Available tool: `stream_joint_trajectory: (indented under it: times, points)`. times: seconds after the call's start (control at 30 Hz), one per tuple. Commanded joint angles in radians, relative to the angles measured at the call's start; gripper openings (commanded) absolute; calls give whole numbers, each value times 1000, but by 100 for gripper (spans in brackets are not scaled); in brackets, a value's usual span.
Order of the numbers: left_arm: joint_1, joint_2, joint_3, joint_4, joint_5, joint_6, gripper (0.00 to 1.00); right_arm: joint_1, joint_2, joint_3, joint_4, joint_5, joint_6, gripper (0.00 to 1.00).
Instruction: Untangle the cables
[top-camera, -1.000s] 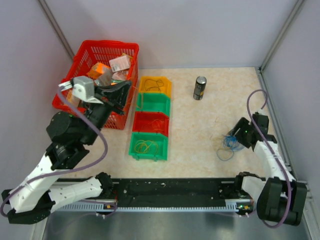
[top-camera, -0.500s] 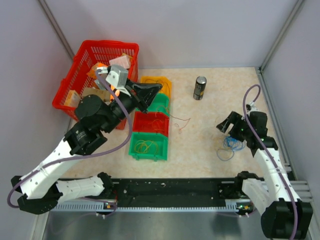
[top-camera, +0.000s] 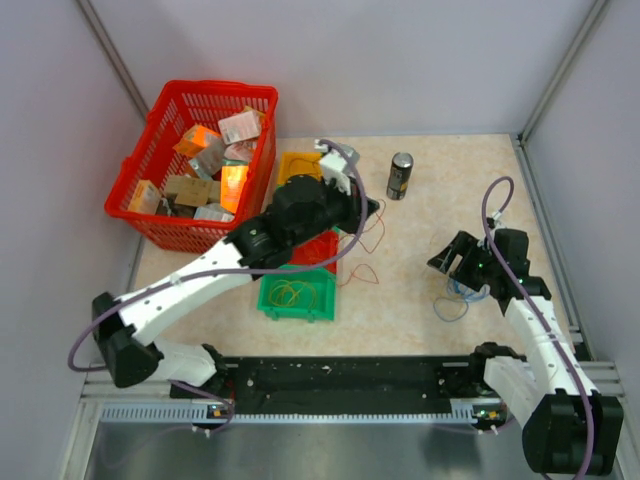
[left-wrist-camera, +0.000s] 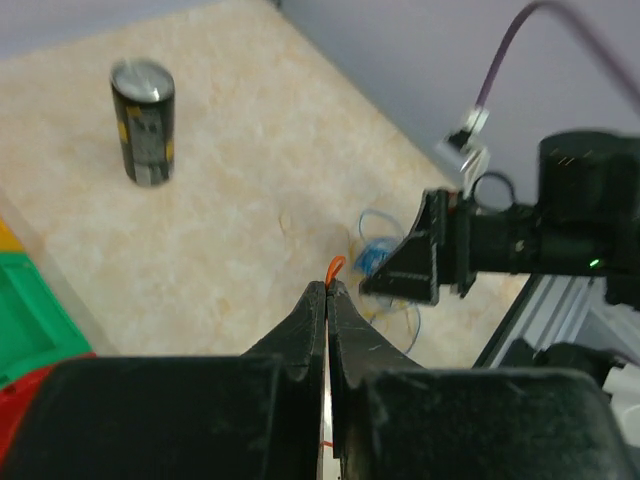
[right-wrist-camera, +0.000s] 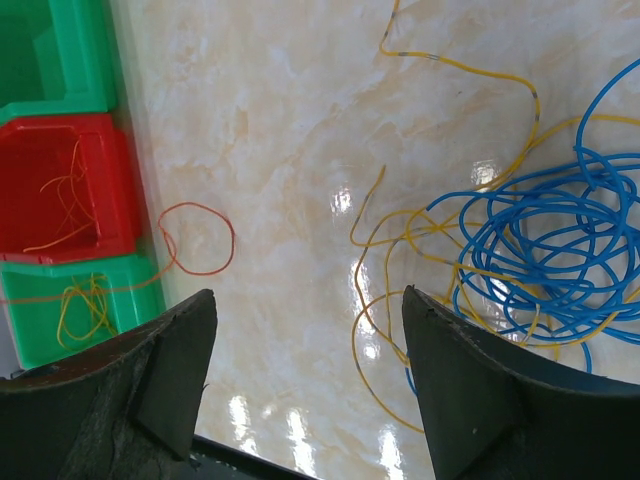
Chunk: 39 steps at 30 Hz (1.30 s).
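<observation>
The cables lie as a blue tangle (top-camera: 462, 290) (right-wrist-camera: 545, 250) with yellow strands (right-wrist-camera: 400, 230) woven through it, on the table at the right. My right gripper (top-camera: 450, 262) (right-wrist-camera: 308, 300) hovers just left of the tangle, open, with nothing between its fingers. My left gripper (top-camera: 368, 207) (left-wrist-camera: 327, 285) reaches over the bins, shut on a thin orange cable (left-wrist-camera: 336, 267). That cable hangs down and ends in a loop (top-camera: 365, 272) (right-wrist-camera: 195, 238) on the table beside the bins.
A column of small bins holds wires: yellow (top-camera: 298, 166), red (top-camera: 312, 247), green (top-camera: 297, 293). A red basket (top-camera: 170, 110) of boxes stands back left. A dark can (top-camera: 400, 175) (left-wrist-camera: 143, 122) stands upright at the back. A black rail (top-camera: 350, 380) runs along the near edge.
My left arm swung right from the basket across the bins, trailing the orange cable. My right gripper lifted off the blue tangle, moved left and opened wider.
</observation>
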Motion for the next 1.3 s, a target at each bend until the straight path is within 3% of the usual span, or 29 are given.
stream_joint_trajectory:
  times: [0.0, 0.13, 0.27, 0.37, 0.53, 0.77, 1.0, 1.1, 1.17, 1.27]
  points:
    - [3, 142, -38, -39, 102, -60, 0, 8, -17, 5, 41, -1, 5, 74]
    - [-20, 289, -45, -105, 132, -64, 0, 8, -18, 5, 38, 5, -3, 74]
    - [-60, 400, -35, -157, 17, 6, 0, 8, -9, 5, 38, 5, -9, 74]
    - [-60, 489, 8, -206, 16, 23, 0, 8, 5, 9, 39, 4, -12, 74]
    - [-65, 550, 53, -194, 0, 45, 2, 8, 6, 14, 36, 14, -19, 74]
    - [-65, 584, 76, -151, 12, 58, 23, 8, 6, 3, 36, 17, -26, 74]
    - [-63, 629, 120, -172, 10, 68, 53, 10, 9, -1, 35, 16, -34, 74]
    - [-65, 607, 78, -151, 21, 54, 85, 8, -6, -9, 35, 14, -35, 74]
    - [-65, 612, 64, -148, 18, 52, 96, 8, -4, -12, 35, 10, -32, 74]
    - [-65, 639, 74, -161, 12, 57, 97, 8, 5, -10, 38, 4, -31, 74]
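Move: The orange cable hangs pinched in the left fingertips; its trailing loop already lies on the bare table about 35 cm below that hand, 2 cm back and 1 cm to its left. The red tray stands roughly 14 cm to the left and 6 cm ahead of the hand, the front green tray 15 cm left and 4 cm back, and the blue cable bundle some 23 cm right and 4 cm back. From the right hand, the loop is about 17 cm left, 2 cm back and 9 cm down. The orange cable is lowered steeply by the left hand, about 30 cm down with some 6 cm of drift to the right, onto the clear patch between the trays and the blue bundle, the fingers tipping some 40 degrees towards the table. Low down, the left fingers open wide and let go of the cable, the hand staying just above the table. ##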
